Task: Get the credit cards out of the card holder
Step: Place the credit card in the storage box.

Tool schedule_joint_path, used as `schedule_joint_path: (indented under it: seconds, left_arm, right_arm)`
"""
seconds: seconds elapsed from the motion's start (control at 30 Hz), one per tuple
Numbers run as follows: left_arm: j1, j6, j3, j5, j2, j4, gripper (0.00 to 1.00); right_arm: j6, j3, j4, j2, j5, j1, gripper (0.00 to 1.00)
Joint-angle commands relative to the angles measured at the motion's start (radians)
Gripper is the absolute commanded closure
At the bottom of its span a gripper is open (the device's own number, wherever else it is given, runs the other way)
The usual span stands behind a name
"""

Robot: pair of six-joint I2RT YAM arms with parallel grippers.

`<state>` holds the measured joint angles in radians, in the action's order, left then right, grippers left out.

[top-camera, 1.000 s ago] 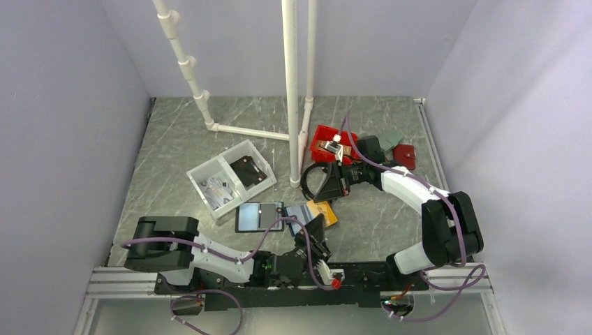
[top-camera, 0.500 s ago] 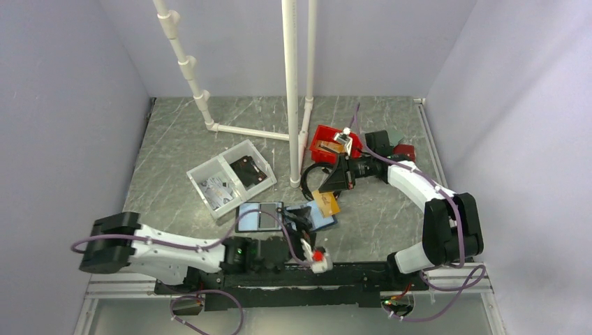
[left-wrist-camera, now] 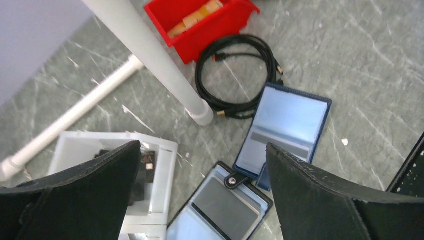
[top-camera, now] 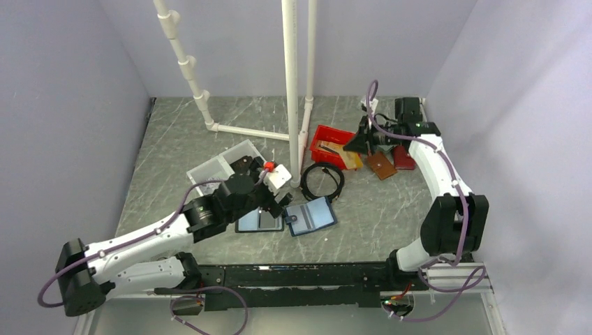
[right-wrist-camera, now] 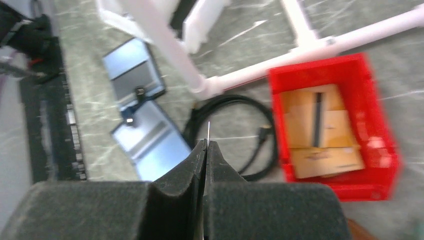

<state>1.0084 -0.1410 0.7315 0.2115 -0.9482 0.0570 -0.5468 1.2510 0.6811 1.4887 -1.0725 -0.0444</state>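
Note:
The card holder (top-camera: 315, 216) lies open on the table, navy outside and light blue inside, also in the left wrist view (left-wrist-camera: 290, 125) and the right wrist view (right-wrist-camera: 150, 140). My left gripper (top-camera: 276, 202) hangs open above its left end, nothing between the jaws (left-wrist-camera: 202, 147). My right gripper (top-camera: 351, 146) hovers over the red bin (top-camera: 324, 132), shut (right-wrist-camera: 206, 142) on a gold-orange credit card (right-wrist-camera: 208, 130). Several gold-orange credit cards (right-wrist-camera: 320, 125) lie in the bin.
A black-edged folio (top-camera: 258, 218) lies just left of the card holder. A coiled black cable (top-camera: 322, 180) sits beside the upright white pipe (top-camera: 292, 91). A white divided tray (top-camera: 209, 174) stands at the left. A brown wallet (top-camera: 382, 165) and a red one (top-camera: 403, 157) lie under the right arm.
My left gripper opened, and its arm swung from the card holder to above the folio. The right arm carried the card from over the card holder back to the red bin.

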Motion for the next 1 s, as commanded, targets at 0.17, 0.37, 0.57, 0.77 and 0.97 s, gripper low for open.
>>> schedule_joint_path:
  seconds: [0.17,0.37,0.57,0.77,0.97]
  left_arm:
    - [-0.068,0.095,0.280,-0.066,-0.167,0.364,0.00]
    - [-0.224,0.011,0.241,-0.164,-0.094,0.407,0.01]
    - [-0.283,-0.004,0.171,-0.128,-0.065,0.403,0.01]
    - [-0.290,-0.006,0.164,-0.128,-0.059,0.401,0.01]
    - [-0.297,-0.009,0.161,-0.132,-0.044,0.397,0.01]
  right_arm:
    - [-0.300,0.285,0.120,0.212,0.171,0.018,1.00]
    - [-0.342,0.473,0.190,0.386,0.170,0.017,1.00]
    - [-0.327,0.611,0.266,0.539,0.124,0.012,1.00]
    - [-0.324,0.668,0.317,0.621,0.114,-0.017,1.00]
    - [-0.323,0.710,0.375,0.691,0.166,-0.057,1.00]
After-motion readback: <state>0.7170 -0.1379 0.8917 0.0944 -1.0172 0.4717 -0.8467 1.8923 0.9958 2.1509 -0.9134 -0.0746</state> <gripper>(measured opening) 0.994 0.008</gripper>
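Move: My right hand holds the gold credit card. The red storage box lies about 14 cm ahead, 4 cm left and 17 cm below; the cable coil is some 4 cm ahead and 8 cm left, the brown holder 8 cm ahead and 12 cm right. From my open, empty left hand the left card holder is about 6 cm left, 1 cm ahead, 21 below; the right one is 9 cm right and level with it, the white box 14 cm ahead and 14 left. With my right hand I keep the gold card pinched and sweep it forward about 13 cm to over the red box, then sink, for roughly 9 cm down in all, fingers tipping further down. Meanwhile my left hand, fingers wide open, dips and recovers, then swings left nearly 8 cm and a little forward and down, tilting downward, and waits above the left card holder and the white box's near edge. ##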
